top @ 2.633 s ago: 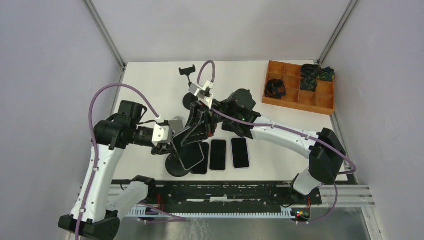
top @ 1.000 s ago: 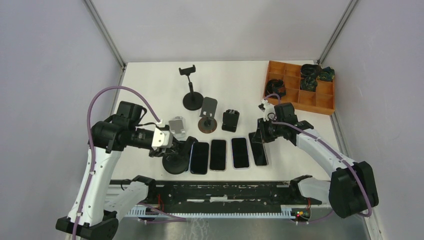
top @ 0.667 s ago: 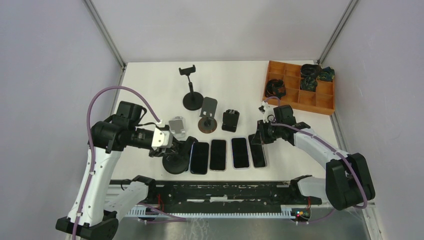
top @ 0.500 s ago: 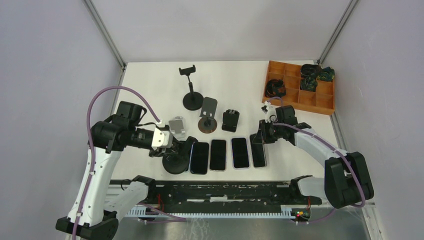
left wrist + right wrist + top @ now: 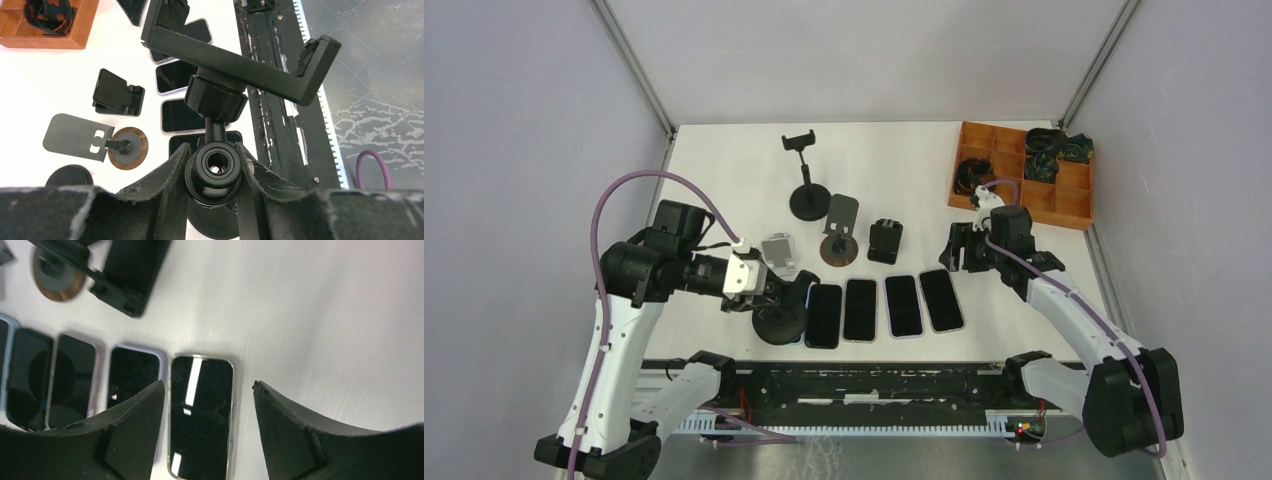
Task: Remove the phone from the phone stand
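My left gripper (image 5: 769, 290) is shut on the neck knob of the black phone stand (image 5: 776, 318) at the near left of the table. In the left wrist view both fingers press the round knob (image 5: 214, 170), and the stand's clamp cradle (image 5: 240, 55) above it holds nothing. The phone (image 5: 941, 298), black with a silver rim, lies flat on the table at the right end of a row of phones. My right gripper (image 5: 957, 250) hovers just beyond its far end, open. In the right wrist view the phone (image 5: 202, 410) lies below the gap of the right gripper (image 5: 207, 390), touching neither finger.
Four more phones (image 5: 861, 309) lie side by side left of it. A tall clamp stand (image 5: 805, 185), a round-based stand (image 5: 837, 235) and a small folding stand (image 5: 885, 240) sit behind the row. An orange compartment tray (image 5: 1009, 190) is at the back right. A black rail (image 5: 874, 380) runs along the near edge.
My right gripper has opened and let go of the phone, which now lies flat at the right end of the row. The gripper has drawn back a little. The left arm has not moved.
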`<action>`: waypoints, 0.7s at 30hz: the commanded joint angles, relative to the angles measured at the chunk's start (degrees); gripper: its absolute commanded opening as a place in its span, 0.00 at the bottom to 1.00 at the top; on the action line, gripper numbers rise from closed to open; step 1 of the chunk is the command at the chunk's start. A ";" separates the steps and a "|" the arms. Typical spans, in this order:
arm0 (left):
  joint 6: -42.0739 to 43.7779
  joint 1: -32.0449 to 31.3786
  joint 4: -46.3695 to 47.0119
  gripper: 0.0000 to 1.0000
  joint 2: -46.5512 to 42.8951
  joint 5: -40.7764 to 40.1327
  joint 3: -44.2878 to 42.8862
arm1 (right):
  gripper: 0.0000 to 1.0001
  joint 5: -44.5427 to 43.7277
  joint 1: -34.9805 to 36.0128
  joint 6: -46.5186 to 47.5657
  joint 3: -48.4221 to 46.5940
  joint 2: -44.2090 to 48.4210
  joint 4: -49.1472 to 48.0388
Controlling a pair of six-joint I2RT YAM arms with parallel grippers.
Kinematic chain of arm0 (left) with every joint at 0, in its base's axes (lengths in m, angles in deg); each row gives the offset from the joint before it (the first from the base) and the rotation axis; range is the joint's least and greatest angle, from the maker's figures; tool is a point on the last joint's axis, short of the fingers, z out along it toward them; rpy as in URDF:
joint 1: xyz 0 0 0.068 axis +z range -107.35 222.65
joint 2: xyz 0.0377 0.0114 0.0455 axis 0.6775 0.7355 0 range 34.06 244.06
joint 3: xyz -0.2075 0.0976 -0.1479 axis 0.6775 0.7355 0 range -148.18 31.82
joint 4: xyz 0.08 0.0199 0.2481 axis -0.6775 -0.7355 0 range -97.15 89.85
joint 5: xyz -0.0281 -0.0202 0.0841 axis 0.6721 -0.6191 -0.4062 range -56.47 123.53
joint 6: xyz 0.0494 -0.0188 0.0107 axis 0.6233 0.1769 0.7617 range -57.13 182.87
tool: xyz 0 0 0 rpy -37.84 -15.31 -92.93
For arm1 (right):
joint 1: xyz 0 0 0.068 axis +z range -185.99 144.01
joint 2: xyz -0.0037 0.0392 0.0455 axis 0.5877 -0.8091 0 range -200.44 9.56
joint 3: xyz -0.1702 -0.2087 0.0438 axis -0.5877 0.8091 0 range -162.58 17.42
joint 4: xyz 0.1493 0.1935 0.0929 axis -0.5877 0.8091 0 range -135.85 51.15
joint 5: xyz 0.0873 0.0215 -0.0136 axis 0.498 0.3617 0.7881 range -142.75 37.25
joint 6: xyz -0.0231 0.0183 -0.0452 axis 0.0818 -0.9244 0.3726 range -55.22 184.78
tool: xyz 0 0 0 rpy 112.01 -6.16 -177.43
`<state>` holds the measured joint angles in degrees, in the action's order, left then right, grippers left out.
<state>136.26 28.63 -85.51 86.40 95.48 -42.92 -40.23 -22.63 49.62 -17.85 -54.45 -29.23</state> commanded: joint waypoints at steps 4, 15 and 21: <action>0.68 -0.30 1.43 0.02 -0.22 5.79 -2.09 | 0.76 16.21 1.10 -6.42 -9.63 9.10 -10.35; -0.49 -0.30 1.42 0.02 -0.06 7.09 -1.68 | 0.97 36.86 27.37 -15.92 -20.01 2.31 -39.24; -1.48 -0.30 1.44 0.02 -0.71 6.86 -1.46 | 0.98 39.16 34.87 -10.49 -27.24 -4.14 -37.45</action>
<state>136.17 28.63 -85.55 86.86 97.34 -42.92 -4.67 8.80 36.31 -39.90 -55.54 -63.48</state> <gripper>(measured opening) 0.407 0.979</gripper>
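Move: The right hand, empty, aims at the empty phone stand held in the left fingers: about 34 cm to its left, 17 cm back and some 18 cm higher. Just below the right hand lies the last phone, 10 cm back and 4 cm left; the small black stand is 16 cm left and 3 cm ahead, the next phone 12 cm left and 10 cm back. From the left hand, the held stand's middle is about 3 cm right and 3 cm below. The right hand leaves the phone lying below it and sweeps up nearly 30 cm and left about 23 cm towards the stand in the left hand, first edging forward, then drawing back some 13 cm; its wrist swings counter-clockwise and tips up until the fingers point mostly left. Its already parted fingers spread to almost fully open and stay clear of the stand, while the left hand keeps its hold on it almost motionless. ##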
